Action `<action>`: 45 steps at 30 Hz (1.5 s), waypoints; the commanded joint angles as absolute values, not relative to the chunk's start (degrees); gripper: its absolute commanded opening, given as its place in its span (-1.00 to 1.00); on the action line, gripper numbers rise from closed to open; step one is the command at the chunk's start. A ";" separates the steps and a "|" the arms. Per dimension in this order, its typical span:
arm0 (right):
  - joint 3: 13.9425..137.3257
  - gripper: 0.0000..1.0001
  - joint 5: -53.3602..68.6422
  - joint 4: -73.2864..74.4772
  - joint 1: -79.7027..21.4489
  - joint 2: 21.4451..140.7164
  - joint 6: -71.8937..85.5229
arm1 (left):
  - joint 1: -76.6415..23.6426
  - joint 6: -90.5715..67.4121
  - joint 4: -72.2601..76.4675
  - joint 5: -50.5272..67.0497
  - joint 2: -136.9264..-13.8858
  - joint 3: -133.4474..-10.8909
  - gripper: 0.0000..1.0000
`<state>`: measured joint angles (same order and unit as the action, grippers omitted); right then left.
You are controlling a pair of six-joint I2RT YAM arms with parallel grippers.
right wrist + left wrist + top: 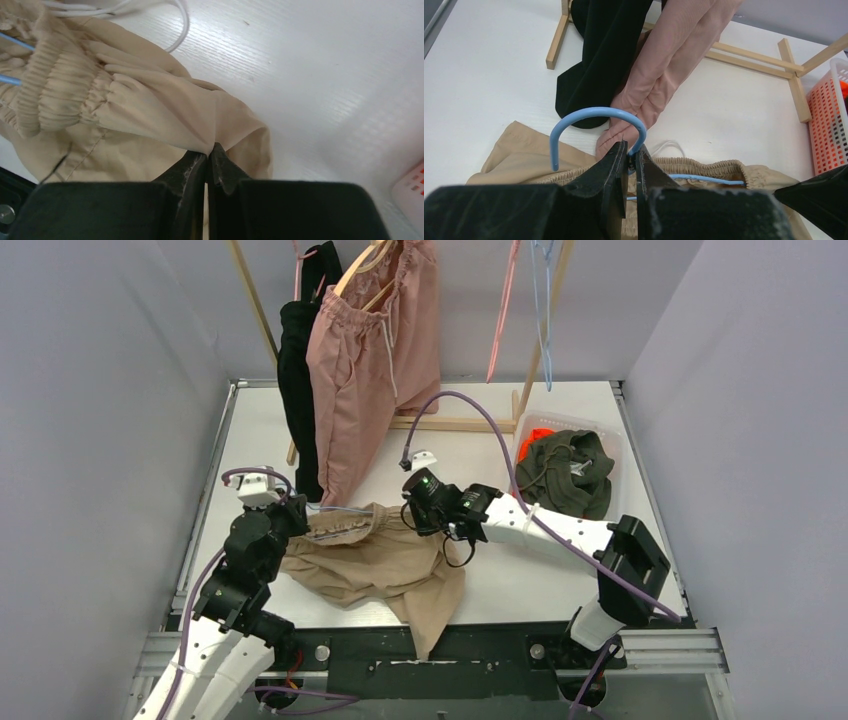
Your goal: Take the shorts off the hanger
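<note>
Beige shorts (375, 560) lie spread on the table in front of both arms, one leg hanging over the near edge. A blue hanger (596, 117) is threaded inside their gathered waistband (704, 165). My left gripper (631, 152) is shut on the hanger's neck just below the hook. My right gripper (210, 149) is shut on a pinched fold of the beige shorts (150, 110) beside the waistband's right end. Dusty pink shorts (375, 360) hang on a wooden hanger at the back.
A black garment (298, 380) hangs left of the pink shorts on the wooden rack (455, 424). A white basket (560, 420) at the right holds dark olive shorts (565, 470) over orange ones (535, 435). Pink and blue empty hangers (540, 300) hang at the back right.
</note>
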<state>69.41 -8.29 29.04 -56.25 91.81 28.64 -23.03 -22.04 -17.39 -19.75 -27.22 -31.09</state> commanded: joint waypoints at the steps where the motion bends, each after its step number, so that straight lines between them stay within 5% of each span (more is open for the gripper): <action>1: 69.97 -1.00 -18.23 33.75 -53.64 88.09 33.57 | -22.76 -22.37 -14.44 -21.52 -26.59 -33.20 -1.00; 7: 65.56 -1.00 -30.03 34.30 -51.83 79.51 42.22 | -22.76 -22.85 -15.38 -24.34 -25.95 -33.57 -1.00; 22: 63.83 -1.00 -26.89 32.64 -47.04 87.30 40.88 | -22.37 -24.25 -16.37 -26.91 -24.08 -34.52 -1.00; 28: 63.33 -1.00 -15.42 26.26 -48.56 88.21 31.93 | -22.32 -24.00 -15.31 -25.58 -24.21 -33.93 -1.00; 45: 58.36 -0.34 -16.96 15.71 -55.89 76.83 25.48 | -22.32 -22.00 -12.08 -16.46 -24.16 -32.45 -1.00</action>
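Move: The right hand already pinches the khaki shorts beside their waistband; the hanger's right end, hidden in the cloth, is about 2 cm to its left, 1 cm ahead and 3 cm higher. The waistband opening lies some 5 cm left and 2 cm above, level ahead; the pink shorts' hem about 8 cm ahead, 10 left and 3 above; the basket roughly 13 ahead, 27 right and 4 below. From the left hand, that hanger end is about 15 cm right, 1 ahead, 5 below. While the left hand keeps its grip just under the hanger's hook and rises about 1 cm, the right hand drags the pinched khaki cloth some 9 cm right, off the hanger's end, and half as far forward, climbing about 4 cm on the way before dipping slightly below its starting height and turning some 25 degrees clockwise. It then swings back left and towards the base, undoing most of that travel and turn, opens its fingers about a third to let go of the cloth, and lifts a little beside the bared hanger end. ##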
